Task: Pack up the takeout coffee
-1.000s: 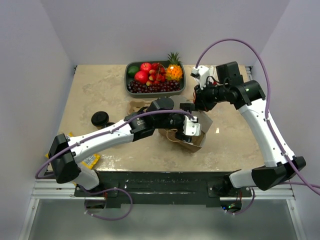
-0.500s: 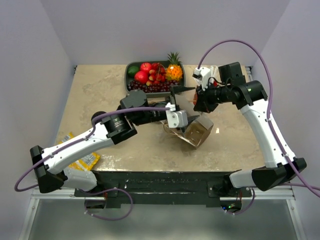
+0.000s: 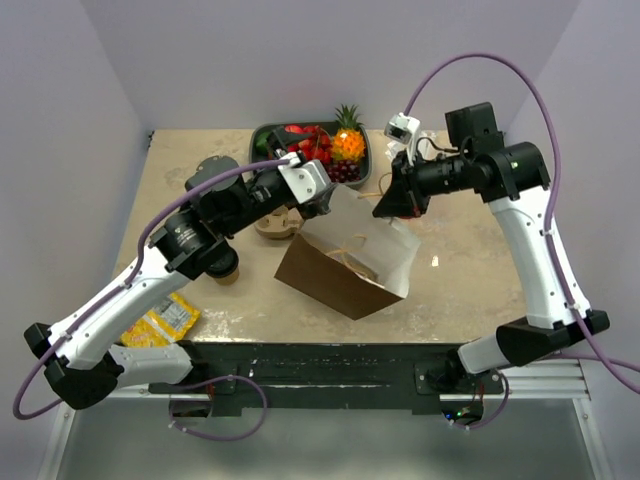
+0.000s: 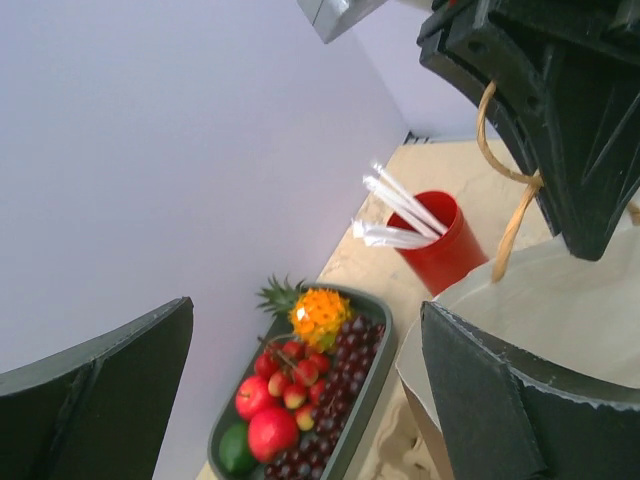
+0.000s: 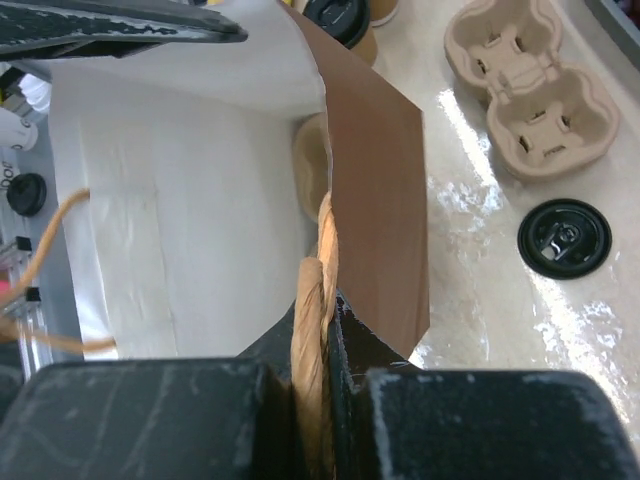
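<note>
The takeout coffee (image 5: 345, 20), a kraft cup with a black lid, stands on the table left of the bag; in the top view (image 3: 227, 270) my left arm partly hides it. My right gripper (image 5: 325, 300) is shut on the twisted paper handle (image 5: 312, 330) of a brown paper bag (image 3: 345, 270), white inside, and holds its mouth up and open. It also shows in the top view (image 3: 387, 206). My left gripper (image 4: 310, 400) is open and empty, raised at the bag's far rim (image 4: 560, 300), above the table (image 3: 325, 195).
A tan two-hole cup carrier (image 5: 530, 85) and a loose black lid (image 5: 563, 238) lie left of the bag. A fruit tray (image 3: 357, 173) stands at the back. A red cup of straws (image 4: 435, 235) stands by it. A yellow packet (image 3: 160, 320) lies at front left.
The right gripper has lifted the handle, and the bag, already open, is now higher. My left arm has pulled up and back to the left, away from the bag's mouth.
</note>
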`<state>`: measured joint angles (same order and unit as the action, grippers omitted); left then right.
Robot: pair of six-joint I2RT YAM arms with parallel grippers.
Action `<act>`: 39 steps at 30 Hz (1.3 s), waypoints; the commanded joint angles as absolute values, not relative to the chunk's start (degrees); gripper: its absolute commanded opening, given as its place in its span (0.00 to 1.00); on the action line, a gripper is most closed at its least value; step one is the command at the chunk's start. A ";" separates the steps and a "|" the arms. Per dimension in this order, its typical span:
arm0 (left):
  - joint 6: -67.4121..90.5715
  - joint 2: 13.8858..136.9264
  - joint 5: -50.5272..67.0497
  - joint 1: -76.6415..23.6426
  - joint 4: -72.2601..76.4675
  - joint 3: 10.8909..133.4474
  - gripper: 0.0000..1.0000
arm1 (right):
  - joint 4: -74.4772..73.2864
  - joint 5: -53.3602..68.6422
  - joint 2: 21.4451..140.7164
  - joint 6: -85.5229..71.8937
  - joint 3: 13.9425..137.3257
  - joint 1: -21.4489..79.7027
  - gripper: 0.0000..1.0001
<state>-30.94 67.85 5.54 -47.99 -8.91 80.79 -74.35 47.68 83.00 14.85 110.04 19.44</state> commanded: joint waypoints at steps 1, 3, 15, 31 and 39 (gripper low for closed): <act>-30.67 66.36 3.51 -45.71 -13.44 81.39 1.00 | -75.94 49.77 86.83 13.98 110.50 19.42 0.00; -29.71 66.01 3.08 -44.92 -13.97 80.34 1.00 | -72.45 44.50 87.19 11.01 103.32 19.51 0.00; -28.30 64.60 3.95 -39.55 -17.22 75.41 1.00 | -70.14 37.61 92.81 10.99 115.65 19.34 0.99; -41.12 76.97 11.07 -22.69 -59.39 83.40 1.00 | -66.18 44.11 91.40 10.81 128.32 11.08 0.99; -52.98 86.75 13.10 -11.25 -75.41 91.68 1.00 | -66.97 51.76 93.43 12.13 129.38 6.59 0.99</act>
<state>-46.04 86.37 12.23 -14.15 -66.06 89.49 -67.77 45.93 93.23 11.57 127.70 7.01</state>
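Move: The paper bag hangs by one twine handle from the shut right fingers, its middle about 4 cm back, 5 cm left and 16 cm below them. The loose black lid is some 10 cm ahead, 3 cm left and 35 cm below. From the open left hand, the nearer lidded coffee cup is about 2 cm back, 20 cm left and 38 cm down; the other sits 5 cm farther out and 5 cm more left. The bag is lowered by its handle as the right hand sinks about 10 cm, easing forward; the fingers open wide on the way down and free the twine. That hand then climbs about 15 cm, ending farther forward and to the right, above the bag. Meanwhile the wide-open left hand leaves the bag, swinging some 20 cm left and 24 cm down towards the two coffee cups, turning its fingers steeply downwards. ##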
